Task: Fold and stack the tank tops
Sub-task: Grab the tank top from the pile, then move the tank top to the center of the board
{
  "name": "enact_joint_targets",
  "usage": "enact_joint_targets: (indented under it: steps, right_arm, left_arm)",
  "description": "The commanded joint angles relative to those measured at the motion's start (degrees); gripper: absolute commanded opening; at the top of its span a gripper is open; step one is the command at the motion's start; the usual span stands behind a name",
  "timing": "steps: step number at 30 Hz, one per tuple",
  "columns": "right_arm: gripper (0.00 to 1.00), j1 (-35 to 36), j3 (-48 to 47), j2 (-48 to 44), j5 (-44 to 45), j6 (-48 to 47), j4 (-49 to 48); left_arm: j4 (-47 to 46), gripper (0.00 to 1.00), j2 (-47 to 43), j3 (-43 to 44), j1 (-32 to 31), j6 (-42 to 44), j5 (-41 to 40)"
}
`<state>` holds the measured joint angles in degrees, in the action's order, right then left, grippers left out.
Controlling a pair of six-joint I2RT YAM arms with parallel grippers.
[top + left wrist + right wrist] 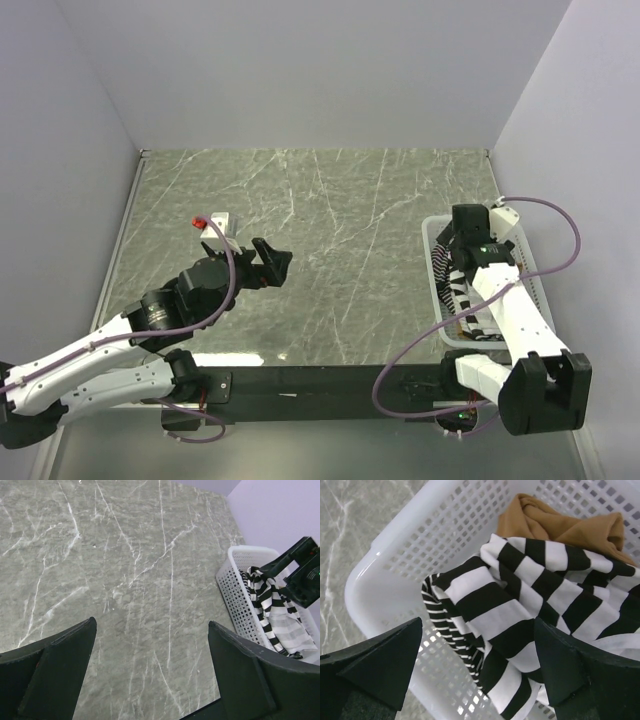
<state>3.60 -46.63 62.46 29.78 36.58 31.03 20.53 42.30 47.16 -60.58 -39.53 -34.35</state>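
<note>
Three tank tops lie crumpled in a white lattice basket (pixel 395 535). On top is the wide-striped one (pixel 520 595). A thin-striped one (pixel 437 617) pokes out under its left edge, and a tan-brown one (pixel 560 525) is bunched at the far end. My right gripper (pixel 477 645) hovers open just above the wide-striped top, nothing between its fingers. In the top view the right gripper (pixel 462 238) is over the basket (pixel 432 240). My left gripper (pixel 272 262) hangs open above bare table at mid-left, far from the basket (pixel 235 587); its fingers (pixel 60 670) frame only marble.
The basket sits at the table's right edge, close to the right wall. Grey marble table (pixel 330 220) stretches between the arms, walled on the left, back and right. A black strip (pixel 320 380) runs along the near edge by the arm bases.
</note>
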Motion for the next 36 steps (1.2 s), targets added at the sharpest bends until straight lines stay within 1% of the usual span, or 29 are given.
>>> enact_joint_targets:
  steps: [1,3,6,7,9,10,11,12,13,15,16,19,20,22,23,24,25,26,27,29,30,32,33,35,36]
  right_arm:
    - [0.98,-1.40,2.66,-3.55,3.71,0.95,-1.93]
    - [0.96,-1.75,5.57,-5.49,2.66,0.86,-4.20]
    - [0.91,-2.10,6.90,-4.46,2.47,2.00,-4.92]
    - [0.88,-2.10,6.99,-3.67,2.65,2.27,-4.92]
    - [0.79,-2.36,7.08,-2.17,3.09,2.71,-4.75]
    - [0.70,-2.36,7.08,-1.99,3.00,2.88,-4.75]
    - [0.65,-2.45,7.34,-2.07,2.74,2.80,-5.44]
    - [0.56,-2.54,7.61,-2.60,2.57,2.71,-5.62]
    - [0.33,-2.45,7.43,-2.95,1.95,2.45,-5.63]
    - [0.07,-2.45,5.95,-4.00,1.07,1.75,-4.84]
    - [0.00,-2.45,4.89,-4.53,0.37,1.31,-3.88]
    - [0.00,-2.02,0.24,-8.48,-4.45,-1.93,-2.64]
    - [0.00,-1.58,-2.65,-11.10,-8.30,-2.99,-2.64]
    - [0.00,0.78,-6.96,-12.97,-12.19,-4.40,-1.77]
    - [0.00,2.54,-12.55,-13.67,-13.77,-4.50,0.42]
    - [0.00,4.56,-15.56,-13.68,-13.70,-4.58,1.66]
    - [0.00,9.97,-18.64,-13.33,-13.26,-4.67,2.89]
    - [0.00,12.55,-24.41,-12.63,-13.00,-4.59,4.47]
    - [0.00,14.58,-26.99,-12.27,-13.60,-4.41,4.92]
    - [0.00,19.93,-31.04,-11.40,-15.88,-3.10,4.40]
    - [0.00,21.79,-33.93,-11.13,-17.81,-2.74,3.78]
    - [0.00,24.87,-36.59,-10.25,-19.05,-1.69,2.56]
    - [0.00,27.93,-39.30,-9.03,-20.88,-1.34,1.42]
    - [0.00,30.49,-42.12,-6.31,-22.30,-0.90,1.14]
    - [0.00,32.86,-44.23,-5.51,-22.74,-0.81,0.88]
  left_arm:
    - [-1.20,0.99,-1.35,0.57,-0.16,0.77,-0.46]
    - [-1.64,0.99,-1.52,0.04,-0.16,0.94,-0.37]
    - [-2.25,0.99,-1.17,-0.57,-0.16,0.77,-0.02]
    - [-2.17,0.99,-0.91,-0.57,-0.16,0.68,0.07]
    - [-1.73,0.99,-0.56,-0.31,-0.24,0.59,-0.10]
    - [-1.55,0.99,-0.56,-0.40,-0.16,0.42,-0.37]
    - [-1.29,0.99,-0.47,-0.31,-0.16,0.50,-0.46]
    - [-1.29,0.99,-0.56,-0.40,-0.16,0.50,-0.63]
    - [-1.29,0.99,-0.73,-0.49,-0.16,0.59,-0.81]
    - [-1.29,0.99,-1.08,-0.40,-0.16,0.59,-0.98]
    - [-1.11,0.99,-1.17,-0.40,-0.16,0.42,-1.51]
    - [-0.41,0.99,-1.87,0.48,-0.24,0.15,-3.35]
    - [-0.32,0.99,-2.31,1.09,-0.24,0.24,-3.97]
    - [0.12,0.99,-2.75,2.06,-0.24,-0.19,-5.63]
    - [0.21,0.99,-3.28,3.11,-0.24,-0.20,-7.03]
    - [0.29,0.99,-3.45,3.64,-0.16,-0.20,-7.74]
    - [0.21,0.99,-3.80,4.43,-0.16,-0.29,-8.53]
    - [0.12,0.99,-4.42,4.96,-0.24,-0.29,-9.85]
    - [-0.05,0.99,-4.68,5.40,-0.16,-0.11,-10.47]
    - [0.12,0.99,-5.12,6.97,-0.16,-0.02,-12.14]
    - [0.03,0.99,-5.21,7.59,-0.16,0.06,-13.63]
    - [-0.23,0.99,-5.30,9.18,-0.16,1.03,-14.69]
    - [-0.14,0.99,-5.22,9.70,-0.16,1.29,-15.56]
    - [0.21,0.99,-5.04,11.11,-0.16,1.56,-16.45]
    - [0.29,0.99,-5.04,11.38,-0.16,1.73,-16.80]
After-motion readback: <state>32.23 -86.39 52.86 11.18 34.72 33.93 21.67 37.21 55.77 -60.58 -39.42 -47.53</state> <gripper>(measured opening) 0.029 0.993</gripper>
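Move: In the basket, the wide-striped tank top lies just under the right hand, its middle about 4 cm back, 3 cm to the right and 5 cm below. The narrow-striped top shows at its edge, roughly 3 cm back and 4 cm left of the hand; the brown cloth is some 3 cm ahead and 9 cm right, both about 7 cm down. From the left hand the wide-striped top is some 46 cm right, 4 cm ahead and 19 cm below. Sinking about 3 cm and drawing back slightly, the open right hand shuts its fingers on a fold of the wide-striped tank top, then whips it up out of the basket by some 35 cm and leftward about 20 cm, easing back late, while the wrist tips up and turns counter-clockwise. Late on, the empty, open left hand rises and shifts left. ##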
